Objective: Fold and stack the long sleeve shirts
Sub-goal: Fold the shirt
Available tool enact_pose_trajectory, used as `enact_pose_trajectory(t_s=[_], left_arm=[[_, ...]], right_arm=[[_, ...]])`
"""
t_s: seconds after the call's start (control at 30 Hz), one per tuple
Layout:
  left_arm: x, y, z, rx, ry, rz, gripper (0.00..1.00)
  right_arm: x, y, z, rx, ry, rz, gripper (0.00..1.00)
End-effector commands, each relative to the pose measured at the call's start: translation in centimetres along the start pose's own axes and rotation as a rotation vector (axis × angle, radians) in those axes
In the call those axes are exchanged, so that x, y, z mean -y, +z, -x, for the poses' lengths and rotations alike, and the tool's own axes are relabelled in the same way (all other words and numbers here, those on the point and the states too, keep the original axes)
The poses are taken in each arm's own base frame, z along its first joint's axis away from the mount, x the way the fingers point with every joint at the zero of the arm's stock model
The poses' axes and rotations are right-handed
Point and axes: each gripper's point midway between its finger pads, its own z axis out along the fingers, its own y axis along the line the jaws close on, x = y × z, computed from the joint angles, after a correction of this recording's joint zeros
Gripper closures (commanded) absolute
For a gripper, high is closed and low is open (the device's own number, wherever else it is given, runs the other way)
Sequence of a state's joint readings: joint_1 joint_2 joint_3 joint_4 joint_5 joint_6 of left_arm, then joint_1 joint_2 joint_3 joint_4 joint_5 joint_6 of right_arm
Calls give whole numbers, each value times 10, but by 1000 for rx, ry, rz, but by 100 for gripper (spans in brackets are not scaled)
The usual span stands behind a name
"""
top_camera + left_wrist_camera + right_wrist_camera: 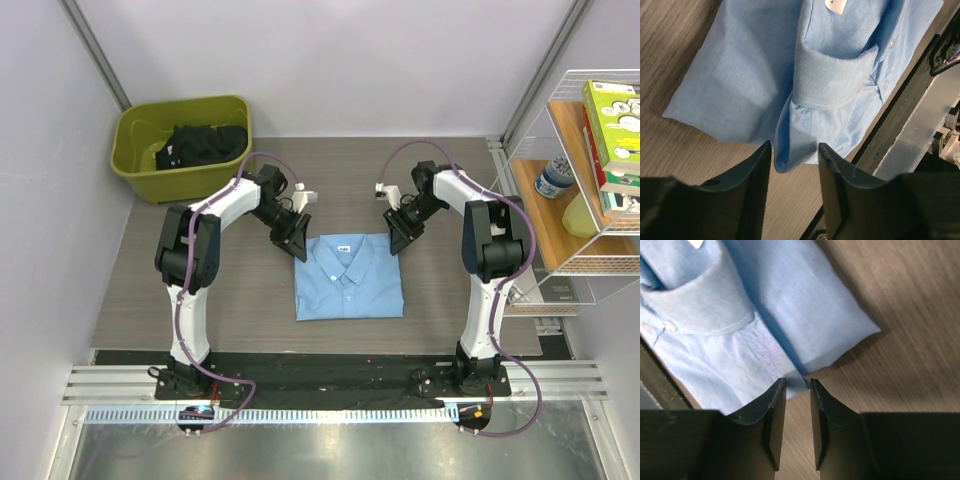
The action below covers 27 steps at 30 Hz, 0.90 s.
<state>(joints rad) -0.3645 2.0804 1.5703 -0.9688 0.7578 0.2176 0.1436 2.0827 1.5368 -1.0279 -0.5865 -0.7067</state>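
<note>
One light blue long sleeve shirt (350, 280) lies folded in a neat rectangle on the table, collar toward the far side. My left gripper (293, 238) hovers at its far left corner and my right gripper (400, 237) at its far right corner. In the left wrist view the shirt (740, 75) fills the top, and a rounded fold edge reaches between the tips of my left gripper (795, 149), whose jaws stand apart. In the right wrist view the shirt (790, 300) ends in a corner at the tips of my right gripper (797, 384). Its jaws are narrowly apart, with bare table showing between them.
A green bin (135, 165) holding dark clothes stands at the far left of the wooden table (150, 290). A wire shelf (590, 180) with boxes and a bowl is at the right edge. A black strip and metal rails run along the near edge.
</note>
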Motion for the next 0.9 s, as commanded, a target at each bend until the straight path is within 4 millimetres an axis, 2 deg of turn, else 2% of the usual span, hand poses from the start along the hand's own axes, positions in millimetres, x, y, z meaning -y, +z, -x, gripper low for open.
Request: enact_pose_trajectory(t_s=[0.0, 0.1, 0.3, 0.4, 0.43, 0.63, 0.67, 0.73, 0.77, 0.87], left_arm=[[0, -5, 10, 40, 31, 11, 60], [-2, -10, 13, 59, 36, 27, 65], [-2, -20, 13, 65, 39, 43, 84], [2, -31, 15, 96, 83, 61, 100], [3, -35, 17, 113, 99, 78, 100], [-22, -29, 25, 145, 108, 146, 100], [-31, -26, 24, 139, 101, 180, 100], [-45, -24, 34, 160, 84, 230, 100], [-57, -17, 32, 135, 57, 251, 100], [-76, -15, 37, 130, 33, 322, 100]], right_arm=[[-28, -11, 10, 60, -27, 117, 79], [-36, -15, 16, 78, -20, 155, 99], [-43, -35, 29, 134, -29, 154, 99], [-46, -50, 36, 179, -43, 129, 99], [-44, -53, 39, 192, -59, 111, 99], [-6, -43, 50, 243, -25, -6, 99], [-1, -39, 53, 248, -16, -14, 99], [10, -34, 61, 276, 18, -38, 99], [16, -26, 61, 267, 34, -38, 99], [33, -11, 58, 252, 62, -79, 99]])
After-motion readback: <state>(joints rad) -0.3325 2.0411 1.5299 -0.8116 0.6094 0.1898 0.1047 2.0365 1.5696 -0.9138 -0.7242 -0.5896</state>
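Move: The folded shirt lies between the grippers. Its left side edge, just below the shoulder corner, is between the left fingertips, about 1 cm to their right and 1 cm below, with the collar some 9 cm right and 1 cm back. Its right side edge is about 1 cm left of the right fingertips, 1 cm back and 1 cm below, with the collar about 10 cm left and 2 cm back. Shut both grippers on the shirt's side edges near the shoulders. Draw the right one back and left a little as it closes, raise it some 4 cm, then swing it forward about 5 cm. Keep the left one low, easing forward and left with a slight rise and dip, about 4 cm forward in all, so both drag the shirt forward while holding on. ##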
